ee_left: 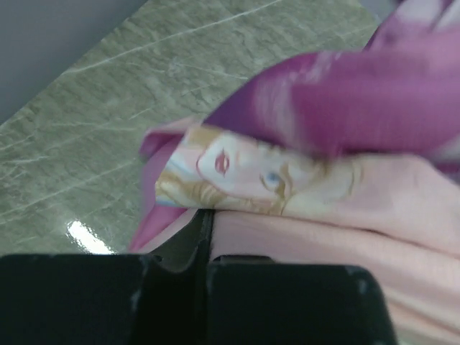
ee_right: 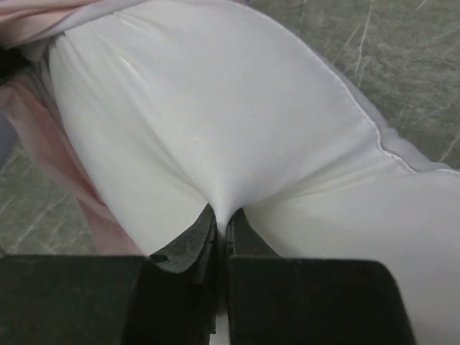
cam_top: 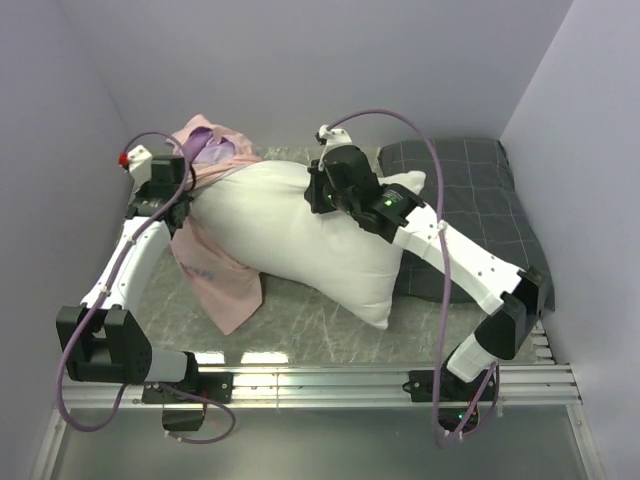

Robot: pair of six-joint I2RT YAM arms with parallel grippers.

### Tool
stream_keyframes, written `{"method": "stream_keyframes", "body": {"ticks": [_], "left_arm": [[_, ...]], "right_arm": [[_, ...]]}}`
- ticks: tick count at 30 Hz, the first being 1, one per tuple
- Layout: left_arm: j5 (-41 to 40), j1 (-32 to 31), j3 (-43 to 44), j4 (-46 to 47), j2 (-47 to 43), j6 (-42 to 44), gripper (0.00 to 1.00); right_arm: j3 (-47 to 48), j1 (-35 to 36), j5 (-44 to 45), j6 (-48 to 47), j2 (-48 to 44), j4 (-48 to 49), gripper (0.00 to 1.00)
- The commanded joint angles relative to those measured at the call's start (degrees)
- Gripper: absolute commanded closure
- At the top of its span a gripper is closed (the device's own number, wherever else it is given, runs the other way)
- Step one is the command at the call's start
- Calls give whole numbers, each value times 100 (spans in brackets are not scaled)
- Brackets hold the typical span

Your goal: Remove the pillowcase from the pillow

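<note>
The plump white pillow (cam_top: 300, 235) lies across the middle of the table. The pink pillowcase (cam_top: 218, 278) still covers its left end, bunched up behind (cam_top: 205, 145) and trailing forward on the left. My left gripper (cam_top: 185, 200) is at that left end, shut on the pillowcase (ee_left: 323, 244). In the left wrist view pale pink cloth runs into the closed jaws (ee_left: 208, 219), with the printed princess face just above. My right gripper (cam_top: 318, 190) is on top of the pillow's far side, shut on a pinched fold of the white pillow (ee_right: 215, 108) at its fingertips (ee_right: 223, 215).
A flat dark grey checked pillow (cam_top: 470, 200) lies at the back right, partly under the right arm. Pale walls close in on the left, back and right. A metal rail (cam_top: 400, 378) runs along the near edge by the arm bases.
</note>
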Motion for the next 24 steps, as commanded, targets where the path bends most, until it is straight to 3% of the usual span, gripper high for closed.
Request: {"method": "stream_keyframes", "body": {"ticks": [1, 4, 10, 11, 12, 15, 18, 22, 24], "left_arm": [[111, 834, -32, 171, -8, -107, 100], [641, 1196, -139, 383, 53, -63, 98], [1564, 1144, -296, 656, 299, -19, 92], [1670, 1039, -367, 726, 299, -28, 88], [1706, 986, -419, 796, 308, -11, 87], [1724, 828, -516, 840, 334, -28, 79], [1837, 731, -569, 902, 238, -11, 65], [2057, 564, -692, 1148, -104, 69, 43], [2127, 520, -684, 1192, -175, 130, 39]], "right_arm": [[606, -258, 594, -107, -820, 4, 100], [301, -434, 480, -80, -978, 39, 100], [-649, -644, 172, 16, -612, 346, 98], [-633, -636, 146, 16, -479, 312, 93], [-494, -636, 198, 16, -269, 172, 74], [-379, -408, 634, -124, -310, 223, 35], [-142, 48, 1111, -431, -372, 189, 22], [-88, 637, 1070, -870, -197, 408, 17], [-10, 988, 1068, -959, 170, 435, 15]]}}
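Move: My right hand holds the top of the tented white pillow, whose middle lies about 10 cm below it, some 6 cm back and 3 cm to its left. The pillowcase bunch is roughly 22 cm to its left and 3 cm back; the grey cushion is about 33 cm to its right and 6 cm back. My closed left hand grips the pillowcase, whose middle is about 6 cm to the right, 3 cm back and 8 cm below it. With my right hand I tug the pillow up and slightly back a little more, dip about 7 cm while easing forward and right, and open wide to let it go, then rise back and leftward over it. I pull the pillowcase about 2.5 cm left with my left hand, then sink some 4 cm, drift right and forward with a slight roll, and open those fingers. ##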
